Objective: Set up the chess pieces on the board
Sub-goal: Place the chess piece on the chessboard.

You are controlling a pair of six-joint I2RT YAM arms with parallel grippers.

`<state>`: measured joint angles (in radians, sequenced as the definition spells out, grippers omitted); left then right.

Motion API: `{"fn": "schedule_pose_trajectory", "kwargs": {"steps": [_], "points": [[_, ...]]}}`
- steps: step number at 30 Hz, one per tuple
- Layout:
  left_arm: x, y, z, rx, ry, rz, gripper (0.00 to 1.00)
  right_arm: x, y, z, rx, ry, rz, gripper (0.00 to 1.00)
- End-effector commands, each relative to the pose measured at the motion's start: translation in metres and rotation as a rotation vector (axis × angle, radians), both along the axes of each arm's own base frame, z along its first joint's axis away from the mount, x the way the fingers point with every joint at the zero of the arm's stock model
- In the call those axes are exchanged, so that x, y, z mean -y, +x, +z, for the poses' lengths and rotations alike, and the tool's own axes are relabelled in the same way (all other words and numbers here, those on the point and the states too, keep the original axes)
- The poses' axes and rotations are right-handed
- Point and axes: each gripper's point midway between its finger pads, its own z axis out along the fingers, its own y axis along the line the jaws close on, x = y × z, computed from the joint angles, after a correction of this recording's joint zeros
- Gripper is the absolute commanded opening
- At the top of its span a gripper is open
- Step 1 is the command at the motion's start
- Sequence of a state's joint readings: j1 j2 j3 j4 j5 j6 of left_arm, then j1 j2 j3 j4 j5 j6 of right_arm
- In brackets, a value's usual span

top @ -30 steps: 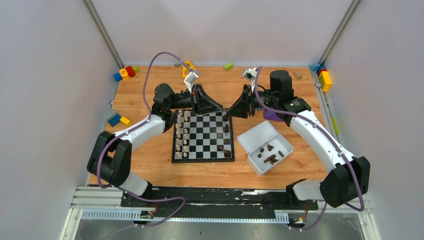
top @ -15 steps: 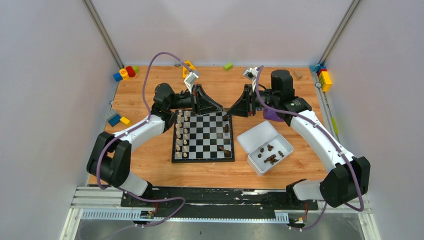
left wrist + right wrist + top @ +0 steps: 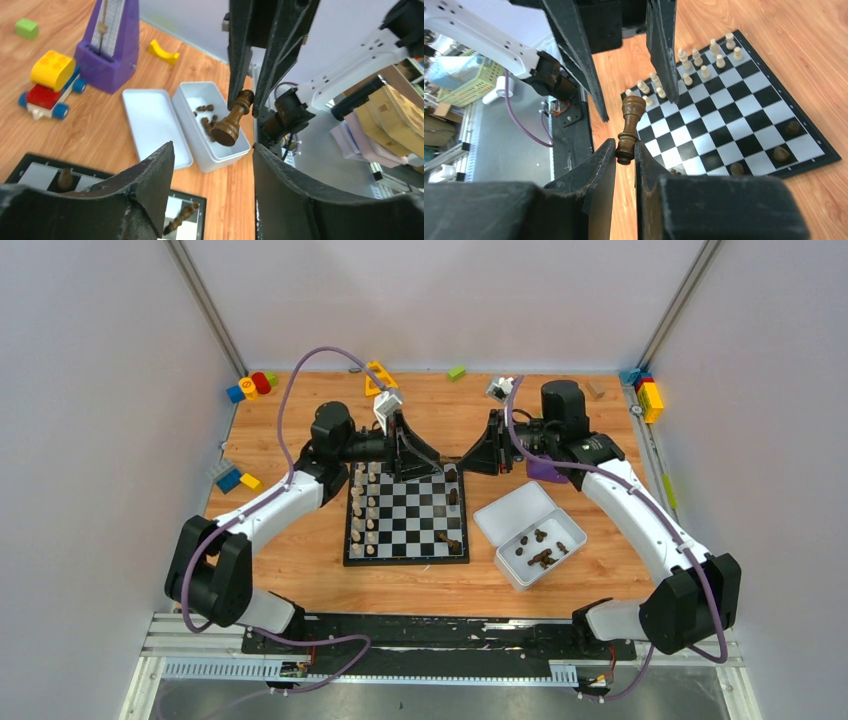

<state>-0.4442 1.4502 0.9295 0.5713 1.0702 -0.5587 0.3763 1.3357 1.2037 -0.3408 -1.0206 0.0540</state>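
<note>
Above the far right corner of the board my two grippers face each other tip to tip. My right gripper is shut on the narrow end of a dark brown chess piece, which sticks out toward the left arm. My left gripper is open, its fingers standing either side of that piece without touching it. Cream pieces fill the board's two left columns. A few dark pieces sit on its right side, one lying down.
A white tray right of the board holds several dark pieces, its lid lying open beside it. A purple metronome stands behind it. Toy blocks lie along the far and left table edges.
The right gripper closed on the dark piece. The left gripper, shut on it before, has opened and let go, and the left arm has shifted a little.
</note>
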Motion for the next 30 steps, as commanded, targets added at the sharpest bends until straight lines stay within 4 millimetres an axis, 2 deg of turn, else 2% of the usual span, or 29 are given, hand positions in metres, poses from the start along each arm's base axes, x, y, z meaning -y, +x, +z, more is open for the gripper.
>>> {"fn": "schedule_pose_trajectory", "kwargs": {"steps": [1,2,3,4,5,6,12,13,17,22,30], "points": [[-0.015,0.009,-0.003,0.156,0.139,0.094,0.72,0.011,0.01,-0.013,0.091,-0.11,-0.02,0.0],[-0.019,0.009,-0.001,0.184,0.156,0.115,0.76,0.014,0.011,-0.022,0.087,-0.142,-0.028,0.0],[-0.025,0.015,-0.009,0.198,0.214,0.163,0.83,0.017,0.014,-0.031,0.085,-0.179,-0.042,0.0],[-0.033,0.012,-0.013,0.182,0.255,0.185,0.9,0.021,0.016,-0.041,0.079,-0.222,-0.057,0.0],[-0.042,0.023,-0.014,0.224,0.296,0.242,0.93,0.025,0.019,-0.051,0.076,-0.268,-0.069,0.0],[-0.05,0.021,-0.019,0.233,0.339,0.257,0.97,0.03,0.018,-0.063,0.061,-0.323,-0.079,0.0],[-0.111,0.052,-0.025,0.272,0.583,0.53,1.0,0.048,0.024,-0.113,0.065,-0.589,-0.133,0.0],[-0.124,0.06,-0.019,0.282,0.616,0.6,1.0,0.049,0.024,-0.12,0.063,-0.631,-0.134,0.0],[-0.158,0.07,-0.006,0.286,0.691,0.748,1.0,0.043,0.028,-0.14,0.06,-0.766,-0.124,0.01],[-0.177,0.067,0.003,0.308,0.723,0.824,1.0,0.033,0.03,-0.157,0.013,-0.885,-0.075,0.03],[-0.186,0.059,0.008,0.322,0.731,0.859,1.0,0.017,0.035,-0.18,-0.029,-1.015,-0.003,0.03]]}}
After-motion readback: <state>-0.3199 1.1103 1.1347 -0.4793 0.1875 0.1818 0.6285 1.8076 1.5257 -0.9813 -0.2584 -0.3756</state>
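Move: The brown piece is in my right fingers. Its likely square, the empty one just nearer than the middle standing brown piece, lies about 25 cm below that hand and 3 cm ahead, 1 cm to the right. That standing piece is 3 cm beyond the square; the fallen brown pieces lie some 8 cm nearer than the square and 1 cm left of it; the white lid is roughly 12 cm right of the square and 1 cm farther out. From my left hand the square is 3 cm ahead, 5 cm right and 24 cm below. Keeping the brown piece pinched, I lower my right hand about 17 cm towards the right-hand rim of the board, easing a little forward, and swing its fingers from pointing left to steeply down. My left hand, already loose around the piece's base, opens fully and clears off some 17 cm left, then also forward, its fingers turning counter-clockwise and tipping downward. ##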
